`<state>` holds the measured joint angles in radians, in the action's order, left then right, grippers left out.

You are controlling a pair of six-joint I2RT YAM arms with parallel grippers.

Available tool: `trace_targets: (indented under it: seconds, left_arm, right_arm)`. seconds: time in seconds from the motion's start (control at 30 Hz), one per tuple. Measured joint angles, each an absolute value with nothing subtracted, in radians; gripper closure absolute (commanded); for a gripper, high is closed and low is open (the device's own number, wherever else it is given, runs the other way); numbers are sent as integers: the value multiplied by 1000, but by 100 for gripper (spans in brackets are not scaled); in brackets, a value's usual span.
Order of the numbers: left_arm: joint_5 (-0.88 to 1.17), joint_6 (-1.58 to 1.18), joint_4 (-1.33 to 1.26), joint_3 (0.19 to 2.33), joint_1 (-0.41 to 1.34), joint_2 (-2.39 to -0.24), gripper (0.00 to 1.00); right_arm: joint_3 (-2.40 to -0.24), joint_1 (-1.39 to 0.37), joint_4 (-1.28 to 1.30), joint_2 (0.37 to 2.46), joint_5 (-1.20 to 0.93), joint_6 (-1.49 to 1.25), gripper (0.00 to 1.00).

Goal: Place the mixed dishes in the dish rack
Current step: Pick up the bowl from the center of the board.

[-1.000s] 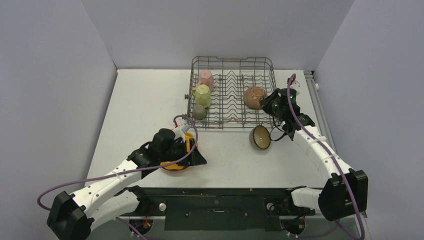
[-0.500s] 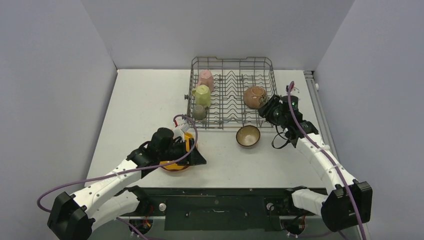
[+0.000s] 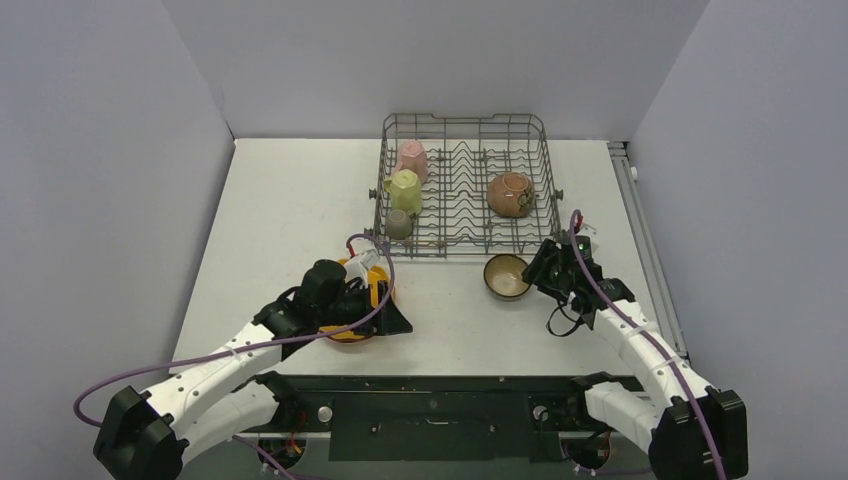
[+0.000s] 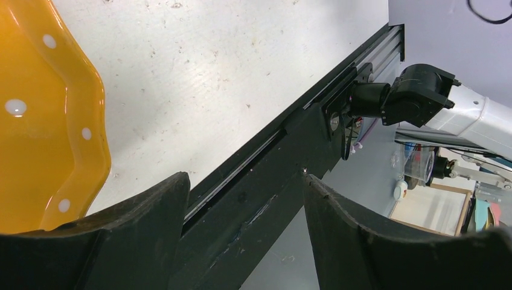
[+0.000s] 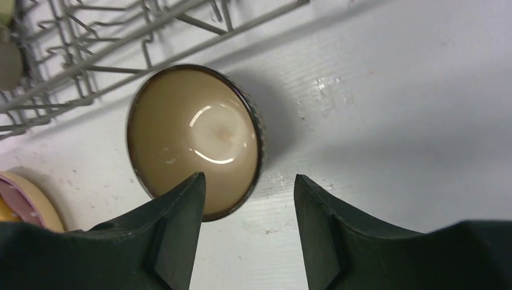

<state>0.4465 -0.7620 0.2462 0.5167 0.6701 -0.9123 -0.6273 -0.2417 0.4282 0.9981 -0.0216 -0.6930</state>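
Observation:
The grey wire dish rack (image 3: 465,240) at the back holds a pink mug (image 3: 411,158), a pale yellow mug (image 3: 404,190), a small grey cup (image 3: 399,224) and one brown bowl (image 3: 511,194). A second brown bowl (image 3: 506,276) (image 5: 193,139) stands upright on the table in front of the rack. My right gripper (image 3: 541,272) (image 5: 249,178) is open just right of it, its jaws astride the bowl's near rim. My left gripper (image 3: 398,318) (image 4: 244,178) hovers open and empty over the orange dotted plate (image 3: 350,332) (image 4: 48,121). A pink plate edge (image 5: 21,196) shows at the lower left.
The table's black front rail (image 4: 272,175) runs right below my left fingers. The side walls stand close on both sides. Purple cables trail from both arms.
The bowl on the table has dropped from standing on edge to upright. My right gripper came from the rack's right side down beside it and opened. The left arm barely moved.

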Motion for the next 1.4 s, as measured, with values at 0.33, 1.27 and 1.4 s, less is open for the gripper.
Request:
trace_targets:
  seconds: [0.33, 1.27, 1.4]
  left_arm:
    - [450, -763, 242, 512, 670, -898, 34]
    - [403, -727, 306, 601, 700, -932, 30]
    - [336, -719, 353, 645, 756, -934, 30]
  right_arm:
    - [-508, -242, 345, 1076, -41, -749, 54]
    - [-693, -884, 543, 1011, 265, -801, 100]
    - [-776, -1018, 584, 1092, 320, -821, 100]
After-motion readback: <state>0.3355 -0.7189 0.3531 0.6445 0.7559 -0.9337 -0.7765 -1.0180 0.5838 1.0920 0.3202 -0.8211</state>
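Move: The bowl lies about 6 cm to the right hand's left, 1 cm ahead and 8 cm below the open fingers. Just beyond it starts the dish rack, its middle about 25 cm ahead of the hand and 14 cm left; the brown bowl in the rack is 23 cm ahead and 4 cm left. The orange plate's middle is some 36 cm left and 5 cm back. From the left hand, the bowl is about 20 cm right, 10 cm ahead and 10 cm below. The right hand sinks some 7 cm beside the bowl, first easing back a little and then a touch forward and left, and shuts its fingers on the right-hand rim, one finger inside and one outside. Gripping the rim, it lifts about 8 cm while sweeping some 12 cm left and 8 cm back towards the waiting open left hand, turning about 25 degrees counter-clockwise as it goes; the left hand rises only some 2 cm, late on. ##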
